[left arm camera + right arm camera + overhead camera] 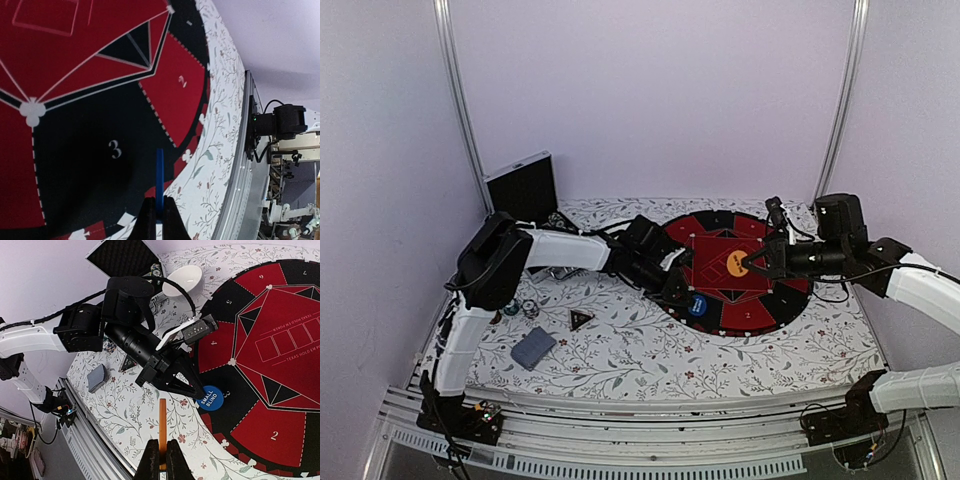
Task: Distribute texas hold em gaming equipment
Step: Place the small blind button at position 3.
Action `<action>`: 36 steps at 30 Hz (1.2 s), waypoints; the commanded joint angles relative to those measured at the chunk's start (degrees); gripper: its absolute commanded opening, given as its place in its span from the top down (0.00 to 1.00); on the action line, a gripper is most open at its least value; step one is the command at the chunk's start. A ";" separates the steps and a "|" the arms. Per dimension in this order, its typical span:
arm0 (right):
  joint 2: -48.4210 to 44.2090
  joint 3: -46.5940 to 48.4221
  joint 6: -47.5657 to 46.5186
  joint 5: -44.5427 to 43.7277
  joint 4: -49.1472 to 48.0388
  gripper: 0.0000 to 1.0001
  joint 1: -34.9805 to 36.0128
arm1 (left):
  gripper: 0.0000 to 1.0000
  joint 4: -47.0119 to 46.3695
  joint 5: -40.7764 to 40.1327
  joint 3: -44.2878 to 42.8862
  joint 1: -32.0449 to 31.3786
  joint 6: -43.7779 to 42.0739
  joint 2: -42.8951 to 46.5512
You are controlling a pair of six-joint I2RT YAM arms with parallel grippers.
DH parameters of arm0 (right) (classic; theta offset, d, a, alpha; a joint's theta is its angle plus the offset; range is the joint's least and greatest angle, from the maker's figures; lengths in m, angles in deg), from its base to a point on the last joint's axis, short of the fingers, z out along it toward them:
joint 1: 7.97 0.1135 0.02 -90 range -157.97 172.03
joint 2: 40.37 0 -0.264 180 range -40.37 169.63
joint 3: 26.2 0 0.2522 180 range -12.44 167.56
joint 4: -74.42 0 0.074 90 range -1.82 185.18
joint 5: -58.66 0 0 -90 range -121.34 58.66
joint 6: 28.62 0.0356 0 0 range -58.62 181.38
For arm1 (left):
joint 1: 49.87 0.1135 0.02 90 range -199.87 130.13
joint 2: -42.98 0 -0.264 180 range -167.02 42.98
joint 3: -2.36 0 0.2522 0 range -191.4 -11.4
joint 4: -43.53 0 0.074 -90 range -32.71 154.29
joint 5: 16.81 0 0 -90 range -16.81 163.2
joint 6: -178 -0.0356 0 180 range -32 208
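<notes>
The blue "SMALL BLIND" marker disc point(210, 397) hangs low over the black number 3 field at the near-left edge of the round poker mat point(750, 315). My left gripper point(682, 297) is shut on it. In the left wrist view the blue disc point(159, 172) stands edge-on between the jaws of the left gripper point(159, 202). My right gripper point(752, 264) is shut on an orange marker disc point(736, 264) above the mat's red centre. That orange disc point(162, 422) shows edge-on in the right gripper point(161, 442). A deck of grey-blue cards point(533, 347) lies on the cloth at the near left.
An open black case point(523, 185) stands at the back left. A white bowl point(185, 279) sits behind the left arm. A black triangular piece point(582, 319) and a few small chips point(525, 309) lie on the flowered cloth left of the mat.
</notes>
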 commanded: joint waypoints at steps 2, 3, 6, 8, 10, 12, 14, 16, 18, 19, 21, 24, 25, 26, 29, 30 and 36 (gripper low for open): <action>2.58 1.66 0.36 -0.89 -0.85 0.98 -0.26 | 0.99 5.81 4.32 -7.35 0.72 -1.05 -3.39; 2.91 1.67 0.54 -0.89 -0.89 0.98 -0.25 | 0.98 7.83 6.13 -9.78 1.10 -1.02 -5.18; 2.97 1.96 1.12 -1.05 -0.90 0.98 -0.23 | 0.96 11.77 9.62 -14.66 1.95 -1.69 -8.74; 2.81 2.21 1.31 -1.15 -0.88 0.98 -0.25 | 0.93 11.79 9.82 -14.84 2.07 -1.98 -8.91; 2.68 2.69 1.36 -1.09 -0.90 0.98 -0.27 | 0.81 11.96 10.02 -14.88 2.06 -2.13 -8.91; 2.97 3.33 1.52 -1.06 -0.81 0.98 -0.24 | 0.63 12.01 9.89 -14.64 2.18 -2.33 -8.72; 3.39 3.73 1.53 -1.06 -0.79 0.98 -0.24 | 0.51 11.97 8.98 -14.27 2.02 -3.06 -8.17; 3.84 4.14 1.37 -1.06 -0.67 0.98 -0.27 | 0.48 12.01 7.20 -14.08 2.01 -3.42 -7.36; 4.29 4.50 1.36 -0.99 -0.48 0.98 -0.26 | 0.47 12.40 3.53 -14.25 2.28 -3.62 -6.34; 4.45 4.64 1.24 -0.90 -0.46 0.98 -0.25 | 0.47 12.60 1.39 -14.26 2.42 -4.25 -5.27; 4.73 4.93 1.12 -0.91 -0.29 0.98 -0.24 | 0.46 12.63 -3.81 -13.80 2.65 -5.88 -2.40; 5.22 5.30 0.55 -1.06 -0.13 0.98 -0.19 | 0.45 10.76 -8.27 -11.99 3.19 -7.20 1.85; 5.43 5.37 0.43 -1.02 -0.11 0.98 -0.21 | 0.45 9.43 -7.49 -10.89 3.31 -7.77 3.15; 5.79 5.54 0.23 -0.92 -0.06 0.98 -0.22 | 0.46 7.89 -5.74 -9.24 3.27 -8.73 4.38; 6.88 5.89 -0.39 1.05 -0.49 0.98 -0.25 | 0.46 -0.12 2.56 -2.52 2.74 -12.68 10.02; 7.28 5.84 -0.87 2.64 -1.03 0.98 -0.26 | 0.46 -4.53 5.73 1.15 2.70 -13.39 12.73; 8.97 6.81 -4.94 10.81 -5.35 0.98 3.65 | 0.31 -43.97 16.27 24.05 3.27 -4.12 28.04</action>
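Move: The left hand grips the small blind button by its edge just above the mat. The button's spot on black wedge 3 lies about 6 cm to this hand's right, 2 cm back and 4 cm below. The centre of red wedge 2 is roughly 13 cm right and 3 cm back; the orange button hangs about 8 cm right, 3 cm back, 16 cm higher. From the right hand, the spot is some 5 cm left, 2 cm ahead, 21 cm below. The left fingers let go of the small blind button on wedge 3, opening to about half after the hand sinks a little and shifts 1–2 cm forward and right. The hand edges forward a couple of centimetres, then climbs about 15 cm clear while drawing back and left, fingertips tilting up towards level. The right hand keeps its grip on the orange button and drifts some 3 cm, mostly left. ##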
